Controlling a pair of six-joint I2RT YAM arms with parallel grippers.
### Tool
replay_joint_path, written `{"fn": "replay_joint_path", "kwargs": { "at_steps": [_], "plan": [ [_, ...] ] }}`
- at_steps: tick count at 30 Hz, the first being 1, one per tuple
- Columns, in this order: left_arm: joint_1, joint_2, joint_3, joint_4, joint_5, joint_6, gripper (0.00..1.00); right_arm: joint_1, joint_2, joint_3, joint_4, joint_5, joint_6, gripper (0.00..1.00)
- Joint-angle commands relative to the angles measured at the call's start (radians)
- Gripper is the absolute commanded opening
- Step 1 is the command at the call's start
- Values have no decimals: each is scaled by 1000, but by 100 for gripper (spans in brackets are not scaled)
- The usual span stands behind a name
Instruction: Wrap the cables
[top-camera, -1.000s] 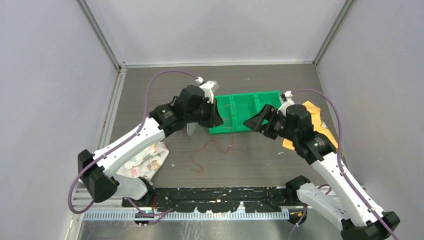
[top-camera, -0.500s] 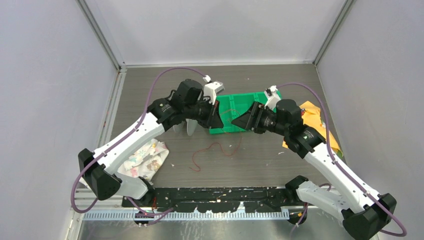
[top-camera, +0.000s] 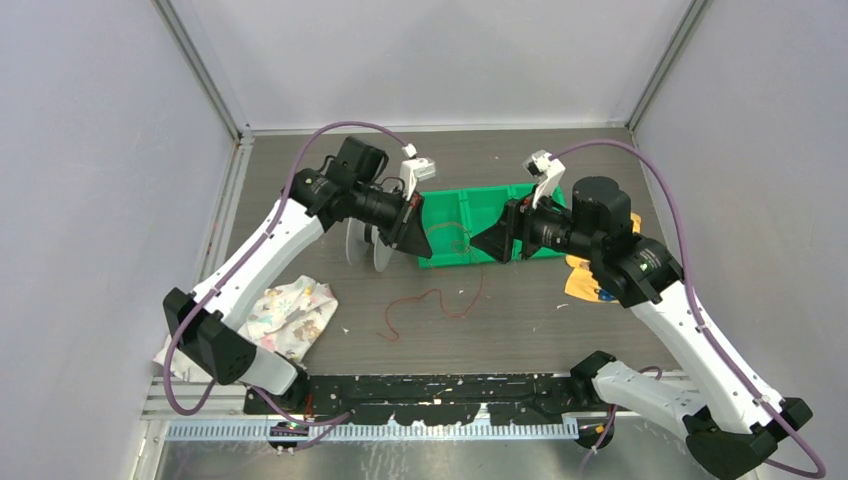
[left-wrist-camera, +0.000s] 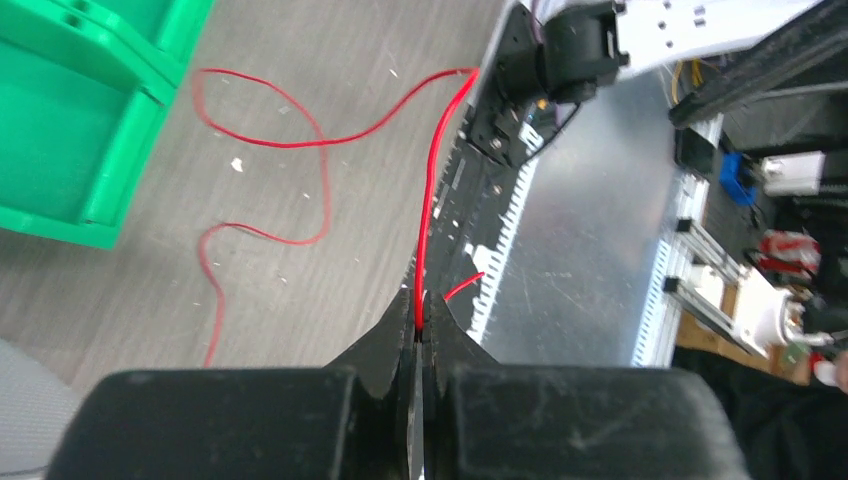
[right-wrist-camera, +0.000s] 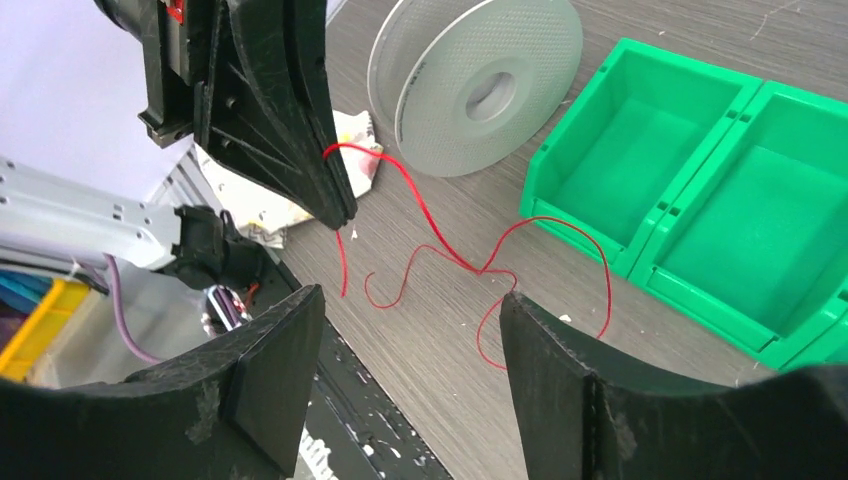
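The cable (top-camera: 430, 296) is one thin red strand lying in loose curves on the dark table in front of the green bin (top-camera: 470, 200). My left gripper (top-camera: 420, 240) is shut on one end of it. In the left wrist view the strand (left-wrist-camera: 428, 200) rises straight out of the closed tips (left-wrist-camera: 420, 312), with a short stub beside them. My right gripper (top-camera: 490, 245) faces the left one from the right and is open. In the right wrist view its fingers (right-wrist-camera: 285, 340) are wide apart above the cable's loops (right-wrist-camera: 450, 255), touching nothing.
A grey spool (right-wrist-camera: 480, 80) stands on edge left of the green bin (right-wrist-camera: 700, 180). A patterned cloth (top-camera: 290, 310) lies at the front left and a yellow item (top-camera: 585, 282) under the right arm. The black rail (top-camera: 440, 390) runs along the near edge.
My left gripper drew back left and lifted, pulling the cable end with it. My right arm swung left towards it, and its jaws narrowed a little. The loops on the table shifted.
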Motion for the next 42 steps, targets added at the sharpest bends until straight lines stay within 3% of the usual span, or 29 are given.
{"fn": "replay_joint_path", "kwargs": {
  "at_steps": [1,6,9,14,19,21,22,24,26,30,33,35,38,42],
  "plan": [
    [-7,10,35,-69,136,51,0,6,43,-8,88,-71,-97,70],
    [-6,10,48,-78,146,46,0,8,137,6,160,-110,-90,71],
    [-7,7,53,-82,149,45,0,12,182,22,175,-131,-88,65],
    [-5,8,52,-83,148,46,0,12,217,45,165,-173,-81,45],
    [-4,20,52,-80,142,48,0,13,210,22,184,-195,-41,9],
    [-4,26,54,-78,137,45,0,13,198,8,196,-158,-8,1],
    [-3,31,60,-81,120,39,0,14,185,-4,203,-115,11,1],
    [7,39,76,-105,74,33,26,14,155,-29,215,22,62,1],
    [20,34,90,-138,12,34,41,13,133,-46,226,120,114,1],
    [109,-55,65,-117,-128,-35,48,20,126,-65,281,150,208,1],
    [232,-148,-8,-23,-169,-143,48,60,163,-52,299,237,237,1],
    [295,-207,-74,53,-279,-209,52,100,215,-24,300,298,246,1],
    [325,-283,-186,128,-459,-266,59,157,302,27,310,382,270,1],
    [326,-352,-296,223,-561,-311,64,210,417,82,358,461,297,1]
  ]
}}
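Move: The stretch of red cable leading off the left fingertips passes about 3 cm ahead, 5 cm left and 4 cm below the open right hand; from the left hand, still gripping the cable, it is some 6 cm right and about level. The spool stands roughly 13 cm ahead, 11 cm left and 18 cm below the left hand. The green box's middle sits around 16 cm ahead, 1 cm left and 30 cm below the right hand. Bring the right gripper left and down about 5 cm, edging forward, and pinch the cable beside the left gripper, which eases back slightly and holds it. Once the right is shut, open the left and swing it left and forward some 15 cm, turning counter-clockwise about 45 degrees, to above the spool's near side; carry the pinched cable forward, then left and down, with a slight clockwise turn. ##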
